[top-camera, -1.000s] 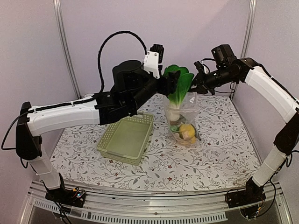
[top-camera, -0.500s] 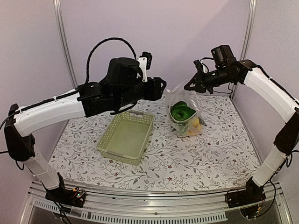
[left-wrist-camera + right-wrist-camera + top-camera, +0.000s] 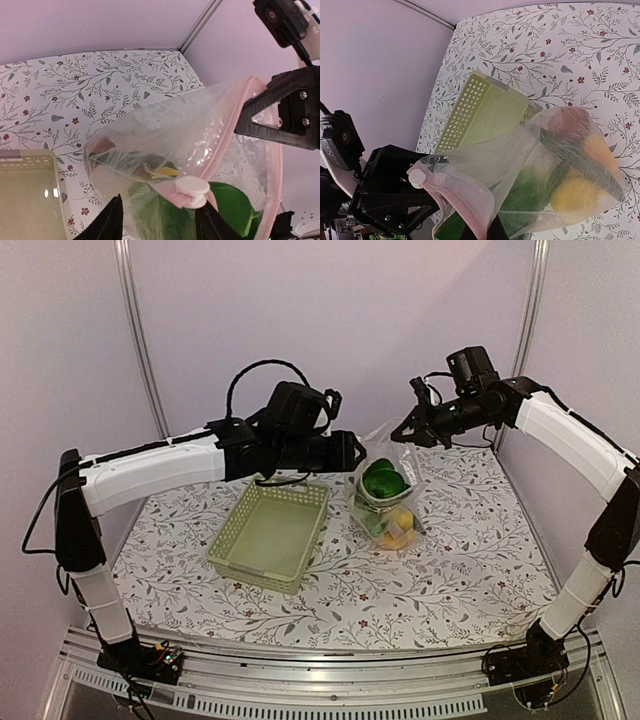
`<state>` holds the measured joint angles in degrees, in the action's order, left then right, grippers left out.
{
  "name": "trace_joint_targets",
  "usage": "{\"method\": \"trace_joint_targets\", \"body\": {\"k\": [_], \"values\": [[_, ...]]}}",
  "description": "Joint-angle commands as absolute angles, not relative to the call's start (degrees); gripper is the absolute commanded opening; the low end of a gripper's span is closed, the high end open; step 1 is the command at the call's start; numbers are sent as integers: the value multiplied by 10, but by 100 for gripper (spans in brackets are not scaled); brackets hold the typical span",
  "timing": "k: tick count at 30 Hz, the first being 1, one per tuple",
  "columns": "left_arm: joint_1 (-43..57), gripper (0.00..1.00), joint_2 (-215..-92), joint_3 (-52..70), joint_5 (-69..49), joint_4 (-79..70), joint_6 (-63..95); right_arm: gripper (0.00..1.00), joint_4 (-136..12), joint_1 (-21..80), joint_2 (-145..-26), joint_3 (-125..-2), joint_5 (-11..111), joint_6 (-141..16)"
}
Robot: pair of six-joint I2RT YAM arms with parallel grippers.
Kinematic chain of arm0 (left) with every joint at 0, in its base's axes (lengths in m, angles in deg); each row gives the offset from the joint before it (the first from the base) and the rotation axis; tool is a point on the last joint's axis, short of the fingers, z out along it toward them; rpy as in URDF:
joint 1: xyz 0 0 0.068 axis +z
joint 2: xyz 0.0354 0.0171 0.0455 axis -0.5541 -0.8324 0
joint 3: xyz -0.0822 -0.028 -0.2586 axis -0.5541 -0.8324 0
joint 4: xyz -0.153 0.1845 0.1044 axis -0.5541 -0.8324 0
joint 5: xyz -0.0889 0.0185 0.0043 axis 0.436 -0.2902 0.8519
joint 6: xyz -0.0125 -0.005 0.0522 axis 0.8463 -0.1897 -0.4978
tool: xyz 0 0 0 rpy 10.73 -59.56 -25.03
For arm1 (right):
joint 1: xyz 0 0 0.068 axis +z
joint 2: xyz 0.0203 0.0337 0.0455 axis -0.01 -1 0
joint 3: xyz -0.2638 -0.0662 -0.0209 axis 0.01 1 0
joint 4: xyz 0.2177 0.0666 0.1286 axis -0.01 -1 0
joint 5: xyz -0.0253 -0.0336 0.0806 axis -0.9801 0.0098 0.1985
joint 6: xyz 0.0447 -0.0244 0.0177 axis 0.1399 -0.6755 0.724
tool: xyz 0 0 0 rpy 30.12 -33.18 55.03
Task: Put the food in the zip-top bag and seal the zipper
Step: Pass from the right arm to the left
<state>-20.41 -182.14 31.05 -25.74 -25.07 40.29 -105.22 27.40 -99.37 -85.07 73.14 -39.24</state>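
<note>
The zip-top bag (image 3: 388, 502) hangs upright over the table with its mouth open. My right gripper (image 3: 408, 432) is shut on the pink zipper (image 3: 470, 200) at the mouth's right side. Inside lie the food pieces: green bok choy (image 3: 383, 480), a yellow fruit (image 3: 575, 195), an orange one (image 3: 600, 150), a long green cucumber (image 3: 572, 159) and a reddish-brown piece (image 3: 570, 120). My left gripper (image 3: 160, 222) is at the mouth's left end, its dark fingers (image 3: 112, 220) apart on either side of the bag's edge and the white slider tab (image 3: 192, 189).
The pale green lattice basket (image 3: 270, 535) stands just left of the bag, under my left forearm. The floral tablecloth (image 3: 470, 570) covers the table. Walls with metal posts (image 3: 140, 340) close in the back and both sides.
The bok choy has dropped from my left gripper into the bag. The left arm drew back leftward, then came down to the bag's mouth with narrower jaws. The right gripper kept its hold.
</note>
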Motion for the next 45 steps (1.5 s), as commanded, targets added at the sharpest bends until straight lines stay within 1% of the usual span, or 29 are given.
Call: {"method": "trace_joint_targets", "body": {"k": [1, 6, 11, 16, 17, 19, 23, 28, 29, 30, 31, 32, 34, 37, 38, 39, 40, 41, 42, 43, 45], "values": [[-201, 48, -1821, 331, -221, -274, 415, 0, -1024, 278, -1000, -846, 745, -406], [-202, 46, -1806, 343, -232, -298, 409, 0, -1015, 282, -1003, -837, 740, -410], [-203, 47, -1808, 349, -223, -313, 411, 0, -1005, 283, -1010, -837, 743, -411], [-202, 43, -1880, 442, -242, -436, 428, 1, -992, 284, -1022, -832, 751, -414], [-201, 41, -1893, 460, -251, -460, 432, 0, -991, 285, -1023, -832, 752, -414], [-199, 32, -1910, 488, -264, -499, 447, 1, -989, 288, -1028, -834, 750, -416], [-192, 20, -1903, 483, -268, -508, 453, 1, -997, 295, -1029, -845, 740, -427], [-183, 20, -1910, 506, -260, -547, 448, 1, -1004, 300, -1032, -858, 726, -432], [-182, 16, -1911, 513, -263, -557, 444, 1, -1005, 301, -1034, -860, 726, -432], [-182, 6, -1908, 516, -263, -559, 439, 1, -1008, 302, -1035, -863, 725, -431], [-182, 0, -1905, 517, -262, -554, 432, 1, -1012, 304, -1035, -867, 724, -430], [-181, 0, -1903, 518, -255, -539, 422, 1, -1024, 311, -1036, -883, 718, -429], [-172, 0, -1904, 547, -223, -493, 414, 0, -1093, 328, -1050, -970, 681, -452], [-172, 0, -1937, 687, -194, -442, 429, 0, -1228, 343, -1091, -1174, 594, -485], [-175, 0, -1947, 713, -211, -440, 430, 0, -1252, 341, -1096, -1193, 561, -485], [-172, 0, -1952, 703, -233, -437, 432, 0, -1252, 335, -1093, -1167, 535, -486], [-162, 0, -1954, 671, -233, -425, 436, 0, -1236, 322, -1076, -1101, 526, -494], [-148, 0, -1958, 647, -212, -418, 460, 0, -1221, 297, -1066, -1047, 557, -497], [-140, 0, -1966, 645, -172, -406, 497, 0, -1225, 279, -1060, -1026, 593, -494], [-140, 0, -1978, 658, -138, -392, 498, 0, -1234, 276, -1061, -1042, 598, -487], [-154, 0, -1991, 692, -192, -403, 481, 0, -1227, 290, -1040, -1064, 541, -487]]}}
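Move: Just off the left fingertips, about 1 cm to the right and 1 cm below and level fore and aft, is the slider end of the bag's zipper rim. The green leaves in the bag are some 6 cm right and 8 cm below the left hand, with no clear offset forward or back. The empty basket lies level, 20 cm left and about 25 cm below. From the right hand, already gripping the rim's other part, the slider end is about 7 cm left, 2 cm back and 4 cm lower. Closing from half open to shut, the left fingers pinch the zipper rim beside the slider while the left hand eases down and left a couple of centimetres. The right hand keeps its pinch and brings its side some 3 cm left and slightly down. Then both lift quickly, the left about 13 cm up and 4 cm forward, the right roughly 8 cm up before pulling back to the right, away from the left. ##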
